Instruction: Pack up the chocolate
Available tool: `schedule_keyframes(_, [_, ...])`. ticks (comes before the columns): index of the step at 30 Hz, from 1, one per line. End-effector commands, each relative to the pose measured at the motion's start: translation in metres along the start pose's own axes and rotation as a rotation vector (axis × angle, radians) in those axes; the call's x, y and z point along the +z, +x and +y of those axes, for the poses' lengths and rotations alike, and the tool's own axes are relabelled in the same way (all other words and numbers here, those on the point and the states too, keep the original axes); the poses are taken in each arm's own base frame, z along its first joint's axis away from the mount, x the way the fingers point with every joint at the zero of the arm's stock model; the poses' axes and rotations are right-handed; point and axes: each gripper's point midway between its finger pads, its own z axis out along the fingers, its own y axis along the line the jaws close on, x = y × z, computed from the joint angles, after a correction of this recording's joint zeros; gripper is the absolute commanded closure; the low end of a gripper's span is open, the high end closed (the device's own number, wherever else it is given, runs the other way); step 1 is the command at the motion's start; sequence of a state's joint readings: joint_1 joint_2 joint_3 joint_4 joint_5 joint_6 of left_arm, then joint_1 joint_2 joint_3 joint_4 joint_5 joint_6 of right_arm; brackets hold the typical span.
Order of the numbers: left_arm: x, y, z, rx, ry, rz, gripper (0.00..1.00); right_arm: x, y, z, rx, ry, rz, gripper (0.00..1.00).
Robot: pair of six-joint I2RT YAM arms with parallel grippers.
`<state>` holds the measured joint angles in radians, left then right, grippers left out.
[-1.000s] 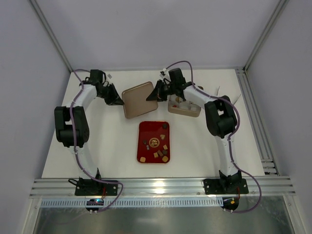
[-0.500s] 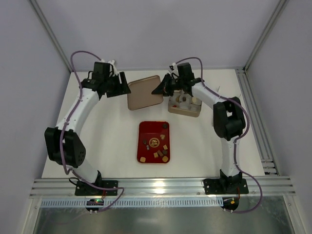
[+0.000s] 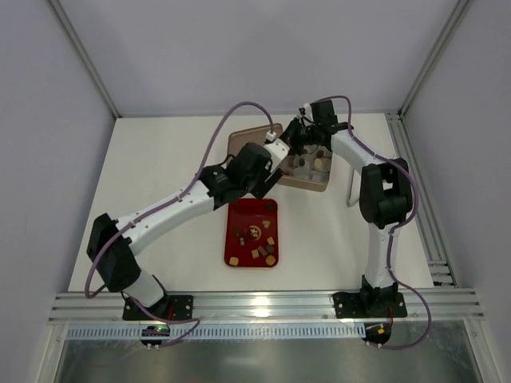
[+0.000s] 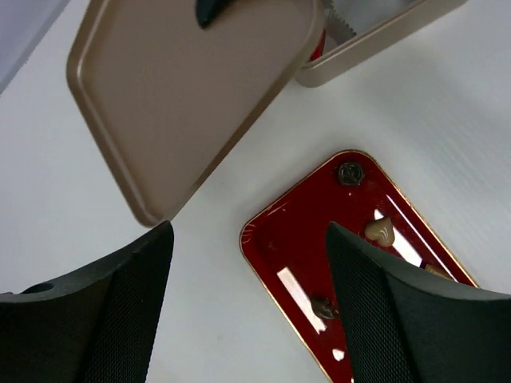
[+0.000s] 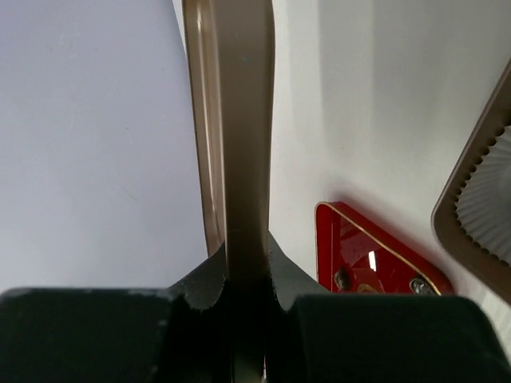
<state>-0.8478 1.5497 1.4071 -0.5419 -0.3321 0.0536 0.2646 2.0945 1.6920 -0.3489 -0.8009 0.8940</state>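
Several small brown and tan chocolate pieces (image 3: 254, 254) lie on the red tray (image 3: 239, 214). In the left wrist view a round dark chocolate (image 4: 349, 172) and a tan heart-shaped one (image 4: 382, 230) sit near the red tray's (image 4: 279, 239) far end. More chocolate (image 3: 318, 152) sits in white paper cups in the gold box (image 3: 307, 184). My right gripper (image 3: 297, 142) is shut on the edge of the tan lid (image 5: 239, 120), holding it tilted beside the box. My left gripper (image 4: 249, 303) hangs open and empty over the tray's far left corner.
The tan lid (image 3: 243, 137) is partly hidden under my left arm, which reaches diagonally across the table. The gold box's corner (image 4: 375, 40) lies just beyond the lid (image 4: 184, 96). A white paper cup (image 5: 487, 199) shows in the box in the right wrist view.
My left gripper let go of the lid, opened, and swung from the far left to over the tray's far end. My right gripper carried the lid back and rightwards, toward the box.
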Motion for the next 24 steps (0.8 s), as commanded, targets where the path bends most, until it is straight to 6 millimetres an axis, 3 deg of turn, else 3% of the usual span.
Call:
schedule_keyframes(1, [0.009,-0.013,0.012,0.180,-0.151,-0.017,0.25,-0.037,0.013,0.059,-0.072,-0.104,0.005,0.96])
schedule_keyframes(3, [0.017,-0.017,-0.001,0.224,-0.157,-0.026,0.24,-0.041,0.016,0.061,-0.073,-0.112,0.012,0.96])
schedule_keyframes(8, [0.032,-0.025,0.011,0.330,-0.301,-0.011,0.25,-0.048,0.024,0.059,-0.072,-0.111,0.025,0.96])
schedule_keyframes(13, [0.036,-0.037,0.017,0.383,-0.381,-0.035,0.28,-0.053,0.031,0.057,-0.080,-0.107,0.033,0.96])
schedule_keyframes(15, [0.034,-0.040,0.014,0.392,-0.377,-0.042,0.28,-0.054,0.032,0.053,-0.071,-0.103,0.036,0.96])
schedule_keyframes(20, [0.021,-0.040,-0.012,0.384,-0.268,-0.072,0.29,-0.057,0.025,0.046,-0.052,-0.099,0.028,0.96])
schedule_keyframes(24, [0.002,-0.048,-0.033,0.370,-0.186,-0.116,0.29,-0.058,0.017,0.039,-0.034,-0.089,0.021,0.96])
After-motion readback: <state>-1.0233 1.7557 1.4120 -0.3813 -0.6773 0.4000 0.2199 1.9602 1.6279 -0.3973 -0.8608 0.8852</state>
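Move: The lid, pinched at its right edge by my right hand, has its middle about 14 cm straight ahead of my left hand and some 7 cm lower; from my right hand that middle lies about 9 cm left, 3 cm ahead and 4 cm down. The chocolate box stands around 18 cm right, 14 cm ahead and 17 cm below my left hand. The red tray's middle is roughly 10 cm behind that hand, level sideways, some 19 cm down. I keep my left fingers wide open and sink that hand about 4 cm, first edging forward, then easing back and right, while its wrist rolls some 25 degrees left side up and the fingers tip upward, bringing it closer to the lid's near side without gripping it. Meanwhile my right hand keeps its pinch and raises the lid about 5 cm, drifting slightly back and right. ##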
